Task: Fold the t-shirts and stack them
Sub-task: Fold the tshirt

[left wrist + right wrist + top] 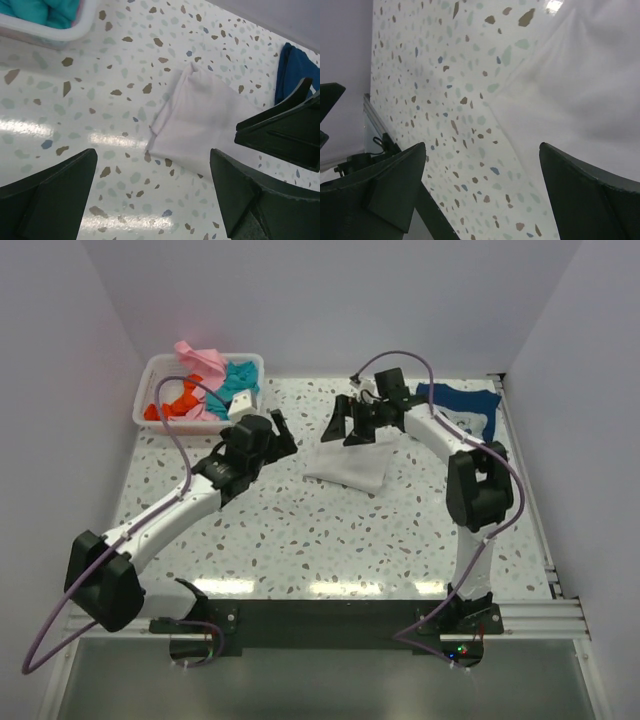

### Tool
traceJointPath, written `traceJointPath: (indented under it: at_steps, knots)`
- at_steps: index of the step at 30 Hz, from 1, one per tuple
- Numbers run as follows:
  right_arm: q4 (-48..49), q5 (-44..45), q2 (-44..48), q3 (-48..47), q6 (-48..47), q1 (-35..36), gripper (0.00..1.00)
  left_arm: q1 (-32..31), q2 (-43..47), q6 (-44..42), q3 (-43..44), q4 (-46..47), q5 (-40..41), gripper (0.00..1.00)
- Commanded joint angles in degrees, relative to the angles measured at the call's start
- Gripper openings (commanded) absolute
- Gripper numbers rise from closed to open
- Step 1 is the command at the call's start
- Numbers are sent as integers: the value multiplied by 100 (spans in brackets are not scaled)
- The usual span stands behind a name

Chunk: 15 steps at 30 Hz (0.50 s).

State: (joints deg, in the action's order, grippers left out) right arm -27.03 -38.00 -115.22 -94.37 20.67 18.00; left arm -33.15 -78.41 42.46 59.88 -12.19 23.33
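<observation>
A folded white t-shirt (347, 465) lies flat on the speckled table, mid-back. My left gripper (283, 432) hovers just left of it, open and empty. In the left wrist view the white t-shirt (200, 125) sits ahead of the left gripper (155, 195). My right gripper (345, 425) hangs open over the shirt's far edge, holding nothing. The right wrist view shows the white t-shirt (580, 85) beside and under the right gripper (482, 190). A navy t-shirt (465, 405) lies at the back right, and the navy t-shirt (295, 70) also shows in the left wrist view. Pink (200, 356), teal (238, 378) and orange (178, 403) t-shirts fill the basket.
A white slotted basket (150, 375) stands at the back left corner; its rim (75, 31) shows in the left wrist view. White walls close the table on the left, back and right. The right gripper's dark fingers (285, 130) cross the left wrist view.
</observation>
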Motion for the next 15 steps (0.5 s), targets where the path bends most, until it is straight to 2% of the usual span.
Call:
traceJointPath:
  at_steps: [1, 5, 9, 12, 15]
  knots:
    - [390, -252, -343, 77, 279, 186, 99, 10, 500, 122, -301, -837, 681, 100]
    - [610, -94, -808, 93, 482, 195, 99, 10, 1037, 210, -696, -1048, 725, 100]
    - [997, -225, -976, 717, 553, 186, 99, 19, 1354, 324, -995, -1286, 875, 100]
    - [945, -138, -1073, 938, 448, 178, 99, 19, 1407, 351, -1057, -1392, 919, 100]
    - [673, -147, -1108, 771, 316, 160, 99, 19, 1408, 351, -1040, -1453, 919, 100]
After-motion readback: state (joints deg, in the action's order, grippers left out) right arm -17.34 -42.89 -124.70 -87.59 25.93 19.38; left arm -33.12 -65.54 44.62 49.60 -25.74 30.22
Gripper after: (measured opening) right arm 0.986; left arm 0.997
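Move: The folded white t-shirt lies almost under the open right hand, its middle about 9 cm below, some 3 cm to its right and 1 cm back. From that hand the navy t-shirt is roughly 32 cm to the right and 11 cm farther out, at table height; the clothes basket is about 37 cm to the left and 15 cm ahead. From the left hand the white t-shirt is about 16 cm to the right, 2 cm ahead and 16 cm down. Spread fingertips of the right hand come down onto the left part of the white t-shirt and rest on it, after a drop of about 9 cm with a small shift left and back and the fingers tipping some 10 degrees steeper. The left hand, also open and empty, draws away from the t-shirt, some 6 cm each back and left, then sinks a little. ##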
